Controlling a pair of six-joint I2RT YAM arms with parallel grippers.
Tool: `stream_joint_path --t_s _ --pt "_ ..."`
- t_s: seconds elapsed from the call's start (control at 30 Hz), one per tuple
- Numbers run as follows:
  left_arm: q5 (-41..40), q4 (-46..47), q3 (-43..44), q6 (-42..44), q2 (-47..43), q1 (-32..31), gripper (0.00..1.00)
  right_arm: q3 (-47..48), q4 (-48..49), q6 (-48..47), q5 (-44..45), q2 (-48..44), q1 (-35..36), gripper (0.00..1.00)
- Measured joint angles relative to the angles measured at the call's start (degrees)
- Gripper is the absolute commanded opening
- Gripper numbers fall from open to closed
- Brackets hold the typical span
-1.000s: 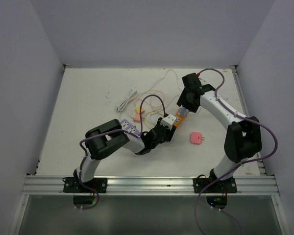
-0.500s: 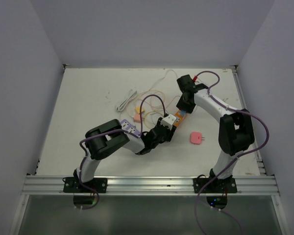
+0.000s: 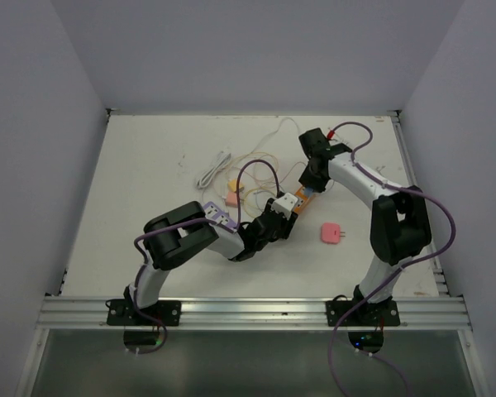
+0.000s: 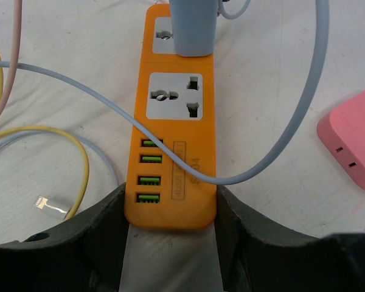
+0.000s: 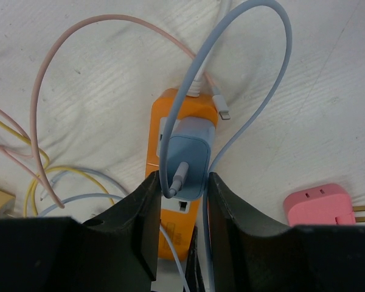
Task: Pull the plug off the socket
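Note:
The socket is an orange power strip point(image 4: 173, 152) lying flat on the white table. My left gripper point(image 4: 170, 207) is shut on its near end, one finger on each long side. A pale blue plug point(image 5: 191, 161) with a blue cable stands in the strip's point(image 5: 176, 234) far outlet. Coming from above, my right gripper point(image 5: 182, 182) is shut on the plug, its dark fingers point(image 5: 140, 207) pressing both flanks, with the cable caught beside the right finger. In the top view, the two grippers point(image 3: 281, 213) point(image 3: 312, 184) meet at the strip point(image 3: 301, 200) mid-table.
A pink adapter point(image 3: 331, 233) lies just right of the strip, also in the wrist views point(image 4: 353, 140) point(image 5: 319, 204). Loose pink, yellow and blue cables point(image 5: 42, 140) loop left of the strip. A coiled white cable point(image 3: 213, 169) and a small pink block point(image 3: 231, 198) lie further left.
My right gripper has lowered onto the plug, and its jaws have closed from wide to tight around it. The left gripper and strip have stayed still.

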Motion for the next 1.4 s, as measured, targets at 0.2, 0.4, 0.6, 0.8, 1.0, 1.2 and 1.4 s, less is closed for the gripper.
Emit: stream_joint_path --t_s 0.2,0.4,0.6,0.8,1.0,1.2,1.4 --pt "0.0 -0.31 0.2 -0.07 0.02 0.0 0.0 -0.61 0.37 0.42 0.0 -0.9 -0.04 0.0" --pt "0.04 -0.39 0.39 -0.15 0.09 0.02 0.0 -0.63 0.28 0.42 -0.04 -2.05 -0.04 0.0" --pt "0.17 -0.57 0.52 -0.17 0.15 0.07 0.0 -1.95 1.07 0.87 -0.28 -3.56 -0.04 0.0" --pt "0.15 -0.68 0.59 -0.2 0.17 0.07 0.0 -2.01 1.22 0.92 -0.85 -5.4 -0.04 0.0" --pt "0.15 -0.68 0.59 -0.2 0.17 0.07 0.0 -2.21 1.49 0.81 -0.9 -8.46 -0.04 0.0" --pt "0.09 -0.66 0.59 -0.2 0.17 0.07 0.0 -2.38 1.14 -0.33 -0.52 -11.65 -0.04 0.0" --pt "-0.31 -0.68 0.59 -0.22 0.15 0.04 0.0 -3.34 -1.36 -2.47 2.16 -14.99 -0.07 0.0"
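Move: The blue plug is already between the right fingers, its middle about 1 cm below the hand point, still in the far outlet of the orange socket. The socket's middle is some 4 cm back, 2 cm left and 6 cm below; the pink adapter lies 13 cm back, 6 cm right, and the yellow one 21 cm left, 1 cm ahead. For the left hand, gripping the socket's near end, the plug is 7 cm ahead, 6 cm right and 4 cm higher. The right hand keeps its pinch on the blue plug's body and draws it upward out of the orange socket, slowly over the first couple of centimetres and then faster, about 7 cm in all, veering back and to the right by some 2 cm each at the very end. Its wrist tilts roughly 10 degrees on the way, the fingertips swinging forward, while the left hand stays put and keeps its grip on the near end of the socket. ##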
